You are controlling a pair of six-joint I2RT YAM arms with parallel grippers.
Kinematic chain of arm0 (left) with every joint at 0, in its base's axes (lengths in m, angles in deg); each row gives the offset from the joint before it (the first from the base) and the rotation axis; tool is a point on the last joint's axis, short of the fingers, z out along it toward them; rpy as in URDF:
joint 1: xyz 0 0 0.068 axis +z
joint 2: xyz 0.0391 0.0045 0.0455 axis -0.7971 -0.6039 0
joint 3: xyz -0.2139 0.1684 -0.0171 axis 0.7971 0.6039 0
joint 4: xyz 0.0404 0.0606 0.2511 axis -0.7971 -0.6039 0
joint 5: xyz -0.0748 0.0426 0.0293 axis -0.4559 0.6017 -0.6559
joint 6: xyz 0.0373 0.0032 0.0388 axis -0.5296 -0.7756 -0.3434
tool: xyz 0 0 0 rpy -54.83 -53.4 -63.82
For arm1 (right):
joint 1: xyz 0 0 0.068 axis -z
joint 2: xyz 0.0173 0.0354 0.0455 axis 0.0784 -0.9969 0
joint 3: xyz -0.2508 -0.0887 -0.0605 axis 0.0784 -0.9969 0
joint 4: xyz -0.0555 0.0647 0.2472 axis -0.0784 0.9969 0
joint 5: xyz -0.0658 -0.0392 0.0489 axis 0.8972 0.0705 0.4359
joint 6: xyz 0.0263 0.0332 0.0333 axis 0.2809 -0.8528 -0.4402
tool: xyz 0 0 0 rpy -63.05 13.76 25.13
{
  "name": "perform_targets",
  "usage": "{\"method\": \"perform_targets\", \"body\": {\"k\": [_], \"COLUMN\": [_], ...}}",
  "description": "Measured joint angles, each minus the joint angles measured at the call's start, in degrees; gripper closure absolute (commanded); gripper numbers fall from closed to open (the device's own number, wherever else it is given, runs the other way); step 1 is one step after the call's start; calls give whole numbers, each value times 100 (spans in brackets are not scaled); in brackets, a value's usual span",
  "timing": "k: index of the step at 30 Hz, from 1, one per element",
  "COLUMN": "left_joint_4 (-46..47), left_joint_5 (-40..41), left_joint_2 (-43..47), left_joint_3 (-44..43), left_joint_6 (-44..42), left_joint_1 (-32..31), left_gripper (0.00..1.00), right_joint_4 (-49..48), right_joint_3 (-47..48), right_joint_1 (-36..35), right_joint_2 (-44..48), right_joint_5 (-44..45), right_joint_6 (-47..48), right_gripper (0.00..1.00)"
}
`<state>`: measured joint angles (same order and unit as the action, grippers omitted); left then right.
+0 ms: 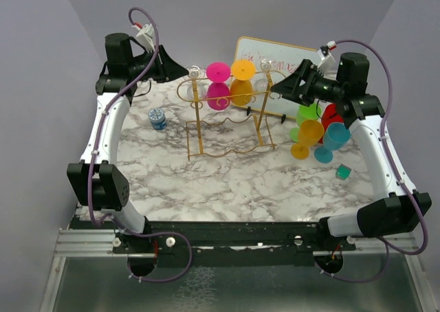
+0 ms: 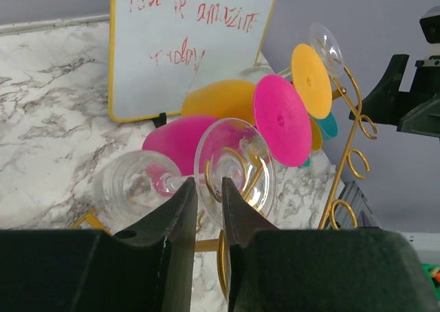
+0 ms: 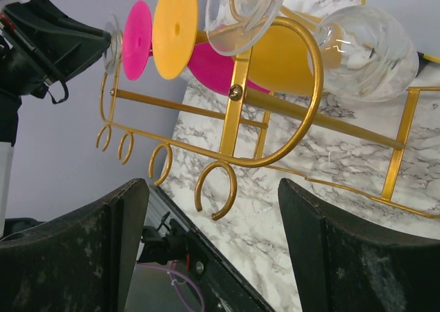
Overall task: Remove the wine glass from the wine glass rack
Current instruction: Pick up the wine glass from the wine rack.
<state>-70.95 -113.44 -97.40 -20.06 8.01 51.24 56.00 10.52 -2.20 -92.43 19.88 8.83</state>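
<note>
The gold wire wine glass rack (image 1: pixel 227 115) stands mid-table with several glasses hanging upside down. A clear wine glass (image 1: pixel 195 71) hangs at its left end, then a pink glass (image 1: pixel 218 72), an orange glass (image 1: pixel 243 69) and another clear glass (image 1: pixel 267 66). My left gripper (image 1: pixel 184 71) is at the left clear wine glass (image 2: pixel 130 185). Its jaws stand a narrow gap apart, with the stem at their tips and the foot (image 2: pixel 237 164) just beyond. My right gripper (image 3: pixel 213 188) is wide open under the rack's scroll end (image 3: pixel 237 85), holding nothing.
A gold-framed whiteboard (image 1: pixel 275 58) leans behind the rack. A heap of coloured plastic glasses (image 1: pixel 313 133) lies at the right. A small blue-and-white tub (image 1: pixel 157 118) sits left of the rack. A small green cube (image 1: pixel 343 172) sits near the right arm.
</note>
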Motion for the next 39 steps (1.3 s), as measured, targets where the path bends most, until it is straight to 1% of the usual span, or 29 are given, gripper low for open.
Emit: {"method": "perform_targets", "body": {"k": [2, 6, 13, 23, 25, 31, 39], "left_joint_4": [7, -31, -26, 181, 304, 1217, 1786], "left_joint_5": [-31, -31, -48, -57, -72, -238, -398], "left_joint_2": [-2, -9, -20, -214, -216, -216, -216], "left_joint_3": [-17, -131, -391, -393, -365, 44, 254], "left_joint_6": [4, 0, 46, 378, 503, 1172, 1731], "left_joint_1": [0, 0, -2, 2, 9, 125, 382], "left_gripper": [83, 100, 100, 100, 100, 100, 100], "right_joint_4": [0, -48, -94, -166, -170, -173, -216], "right_joint_3": [0, -66, -140, -317, -337, -358, -428], "right_joint_1": [0, 0, 0, 0, 0, 0, 0], "right_joint_2": [2, 13, 15, 149, 153, 160, 186], "right_joint_5": [0, -2, -15, -26, -31, -39, -42], "right_joint_6": [0, -22, -50, -107, -109, -114, -186], "right_gripper": [18, 18, 18, 18, 18, 18, 18]}}
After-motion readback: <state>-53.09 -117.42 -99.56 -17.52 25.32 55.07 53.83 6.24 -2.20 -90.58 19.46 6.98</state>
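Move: The left fingertips are at the edge of the upturned foot of the clear wine glass at the rack's left end; the middle of the glass is about 2 cm ahead, 3 cm right and 8 cm below the hand. Along the same row, the magenta glass hangs about 10 cm right and the orange one 17 cm right, both some 2 cm ahead and 8 cm below. From the right hand, the clear glass is about 26 cm left, 5 cm ahead and 8 cm lower. The left fingers finish closing and pinch the clear glass's foot while the hand rises about 2.5 cm. Keeping that pinch, it works forward roughly 2.5 cm at about the same height, then bears left by almost 2 cm near the end, rolling some 10 degrees with its left side dropping, drawing the foot outward from the row. ##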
